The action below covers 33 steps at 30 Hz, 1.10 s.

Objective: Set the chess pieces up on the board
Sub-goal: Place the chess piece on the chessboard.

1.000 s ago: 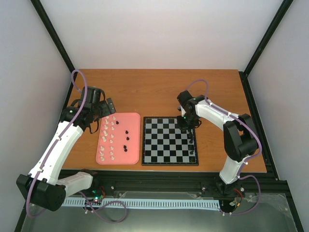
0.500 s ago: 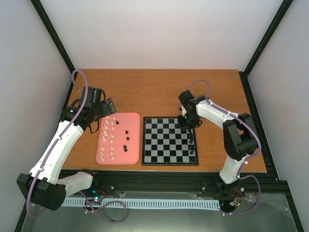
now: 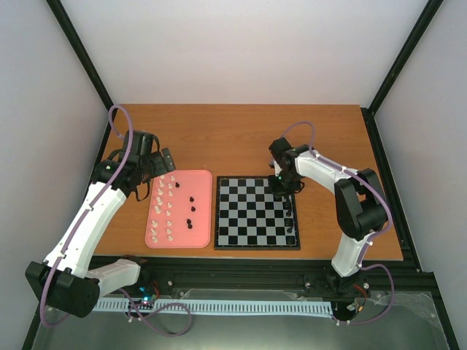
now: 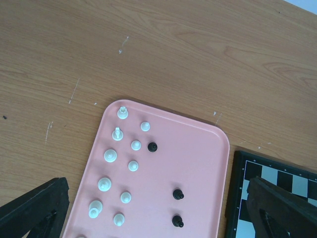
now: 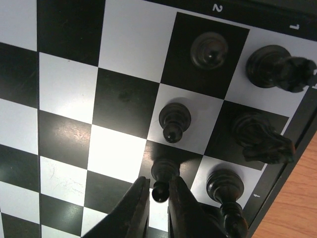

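Note:
The board [image 3: 241,211] lies flat at table centre, and the right wrist view looks straight down on its squares [image 5: 69,79]. Several black chess pieces [image 3: 292,215] stand along its right edge. My right gripper [image 5: 159,196] hangs over that corner. Its fingers flank the head of a black pawn [image 5: 165,176] standing on a dark square, with a sliver of gap on the left side. More black pawns [image 5: 174,121] stand beyond it. My left gripper [image 4: 158,213] hovers wide open above the pink tray [image 4: 198,158], which holds several white pieces [image 4: 110,155] and a few black pawns [image 4: 178,194].
The pink tray [image 3: 201,211] sits directly left of the board on the brown wooden table [image 3: 241,138]. The board's corner [image 4: 277,173] shows just right of the tray in the left wrist view. Taller black pieces [image 5: 260,136] crowd the edge row beside the right fingers.
The right jaws have eased apart slightly around the pawn's head. Neither arm has visibly shifted, and the left gripper stays wide open.

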Motion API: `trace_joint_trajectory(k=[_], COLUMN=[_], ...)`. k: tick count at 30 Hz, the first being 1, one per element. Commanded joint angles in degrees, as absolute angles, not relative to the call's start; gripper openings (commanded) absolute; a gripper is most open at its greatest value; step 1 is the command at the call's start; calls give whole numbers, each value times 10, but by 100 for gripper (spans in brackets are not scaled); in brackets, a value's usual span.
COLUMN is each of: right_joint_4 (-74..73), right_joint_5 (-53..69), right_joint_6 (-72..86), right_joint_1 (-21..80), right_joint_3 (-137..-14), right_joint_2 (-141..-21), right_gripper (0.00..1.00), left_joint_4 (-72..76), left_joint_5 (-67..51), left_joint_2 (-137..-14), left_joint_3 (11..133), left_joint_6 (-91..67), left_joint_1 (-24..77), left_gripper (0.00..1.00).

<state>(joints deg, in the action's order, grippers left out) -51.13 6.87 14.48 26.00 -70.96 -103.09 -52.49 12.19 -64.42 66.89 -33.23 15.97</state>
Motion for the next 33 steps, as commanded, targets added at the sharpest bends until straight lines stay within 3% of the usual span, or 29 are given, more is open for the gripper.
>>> trace_joint_trajectory(k=[1, 14, 20, 33], right_joint_4=[-508, -544, -566, -570], right_joint_5=[65, 77, 84, 135], right_joint_6=[138, 137, 153, 154], right_joint_1=[256, 268, 324, 496], right_joint_3=[-711, -766, -847, -1136], right_joint_2=[-1031, -993, -1003, -1268], right_gripper=[17, 33, 59, 61], left_joint_4=[-519, -514, -516, -528], left_joint_5=[123, 120, 121, 128], left_joint_2=[-647, -652, -650, -642], left_joint_3=[672, 674, 680, 700], left_joint_6=[-337, -337, -339, -336], left_joint_1=[157, 157, 157, 157], left_gripper=[100, 100, 100, 100])
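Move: Between the right hand's fingertips, the black pawn stands in its square. The pawn before it is about 3 cm ahead, and a taller black piece is some 3 cm to its right. From this hand the nearest black pawn in the pink tray lies roughly 29 cm left and level, a second 3 cm behind that one, and the close black pair about 8 cm back and 30 cm left. From the left hand, that nearest pawn is some 6 cm back, 6 cm right and 20 cm below. Opening over the placed black pawn, the right fingers let it go, then the hand rises about 9 cm and sweeps some 20 cm left across the far part of the board towards the tray's black pieces, ending some 3 cm lower than its peak. The fingers spread to over half open while the wrist turns about 20 degrees counter-clockwise and tips its fingers leftward. ##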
